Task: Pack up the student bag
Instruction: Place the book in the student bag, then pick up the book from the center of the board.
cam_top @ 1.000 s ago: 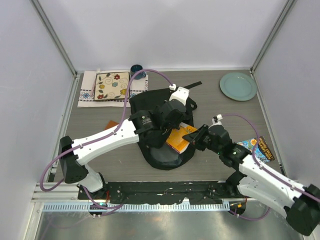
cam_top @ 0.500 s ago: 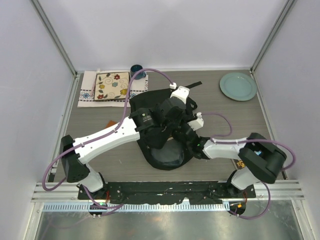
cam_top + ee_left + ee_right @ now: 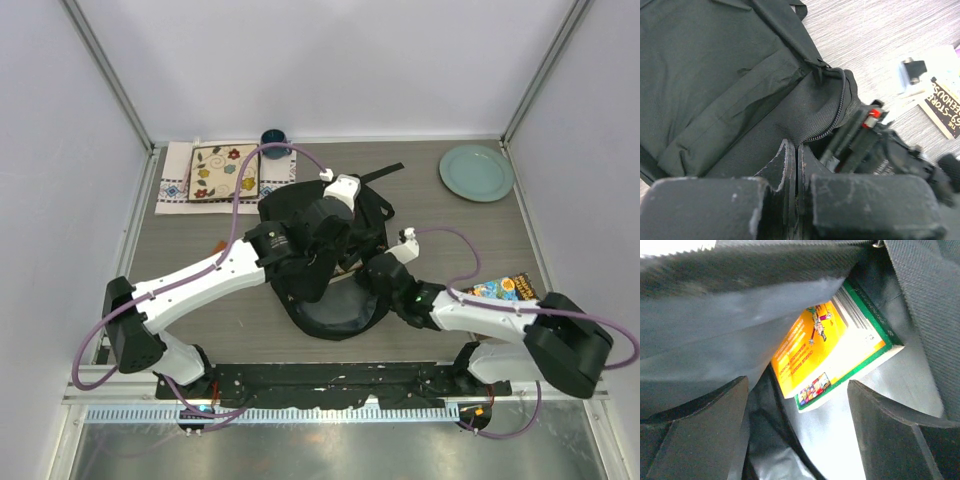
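The student bag (image 3: 330, 215) is a big black backpack lying mid-table. My left gripper (image 3: 322, 238) is shut on the zip edge of its opening (image 3: 832, 125), its fingertips (image 3: 785, 155) pressed together on the fabric and holding the mouth up. My right gripper (image 3: 374, 276) reaches into that mouth. In the right wrist view it (image 3: 797, 390) stands open, with nothing between its fingers. A yellow book with a green border (image 3: 832, 347) lies loose on the bag's grey lining (image 3: 840, 440), just beyond the fingertips and under the black flap (image 3: 755, 270).
A teal plate (image 3: 476, 172) sits at the back right. A flowered tile on a cloth (image 3: 224, 172) and a dark blue cup (image 3: 274, 139) are at the back left. A colourful packet (image 3: 508, 287) lies right of the bag, and an orange item (image 3: 222, 247) to its left.
My right gripper carried the yellow book from the bag's right side into the opening, then opened and let it go. The left gripper shifted slightly left, still holding the bag's edge.
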`<state>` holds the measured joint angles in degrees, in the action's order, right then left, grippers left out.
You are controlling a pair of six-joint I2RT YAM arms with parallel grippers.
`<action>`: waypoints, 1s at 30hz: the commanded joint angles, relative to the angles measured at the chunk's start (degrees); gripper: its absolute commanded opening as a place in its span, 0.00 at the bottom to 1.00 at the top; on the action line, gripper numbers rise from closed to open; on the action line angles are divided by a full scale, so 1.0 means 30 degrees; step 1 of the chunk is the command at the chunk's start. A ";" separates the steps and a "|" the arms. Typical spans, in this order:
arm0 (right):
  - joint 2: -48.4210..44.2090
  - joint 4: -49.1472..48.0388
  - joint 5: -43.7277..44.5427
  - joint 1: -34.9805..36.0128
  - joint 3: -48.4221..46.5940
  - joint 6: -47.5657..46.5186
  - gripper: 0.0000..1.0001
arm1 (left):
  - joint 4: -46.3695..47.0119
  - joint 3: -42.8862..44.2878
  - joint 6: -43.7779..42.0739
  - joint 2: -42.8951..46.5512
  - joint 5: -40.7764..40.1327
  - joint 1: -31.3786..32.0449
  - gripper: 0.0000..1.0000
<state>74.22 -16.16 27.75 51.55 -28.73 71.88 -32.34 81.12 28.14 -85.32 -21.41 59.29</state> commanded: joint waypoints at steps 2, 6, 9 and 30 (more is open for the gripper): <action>-0.4136 0.4881 0.0066 0.0102 -0.0529 -0.1488 0.86 | 0.0993 -0.0555 0.0521 0.0783 -0.0159 -0.0338 0.00; -0.7417 0.9685 0.1177 0.0131 -0.0677 -0.0673 0.86 | 0.1198 -0.1082 0.0844 0.0959 -0.0101 -0.0514 0.00; -1.0229 1.3609 0.2874 0.0131 -0.0823 0.0031 0.86 | 0.1754 -0.1550 0.0962 0.1105 0.0571 -0.0514 0.00; -0.7748 2.0237 -0.0522 -2.0337 -0.4604 -0.9636 0.89 | 0.4099 -0.2461 0.0817 0.2219 0.3533 0.0658 1.00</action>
<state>50.39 42.28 30.33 2.17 -43.55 47.83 -23.81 73.34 31.48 -82.87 -9.43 61.49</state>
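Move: Far to the right of the empty right hand lies the treehouse book, about 35 cm right, 5 cm back and 8 cm below. The orange book inside the bag is some 7 cm ahead of this hand, 4 cm left and 5 cm below; the plate is about 30 cm ahead and 30 cm right. For the left hand, pinching the bag's zipped flap, the bag mouth is 4 cm back, 3 cm right and about 17 cm below. Backing up and out of the bag mouth with fingers already open, the right hand then sweeps some 30 cm right towards the treehouse book, turning clockwise and rolling its left side down as the fingers tip lower. The left hand, still pinching the flap at first, sinks 2 to 3 cm, then opens wide, lets go and draws back and right about 5 cm. ##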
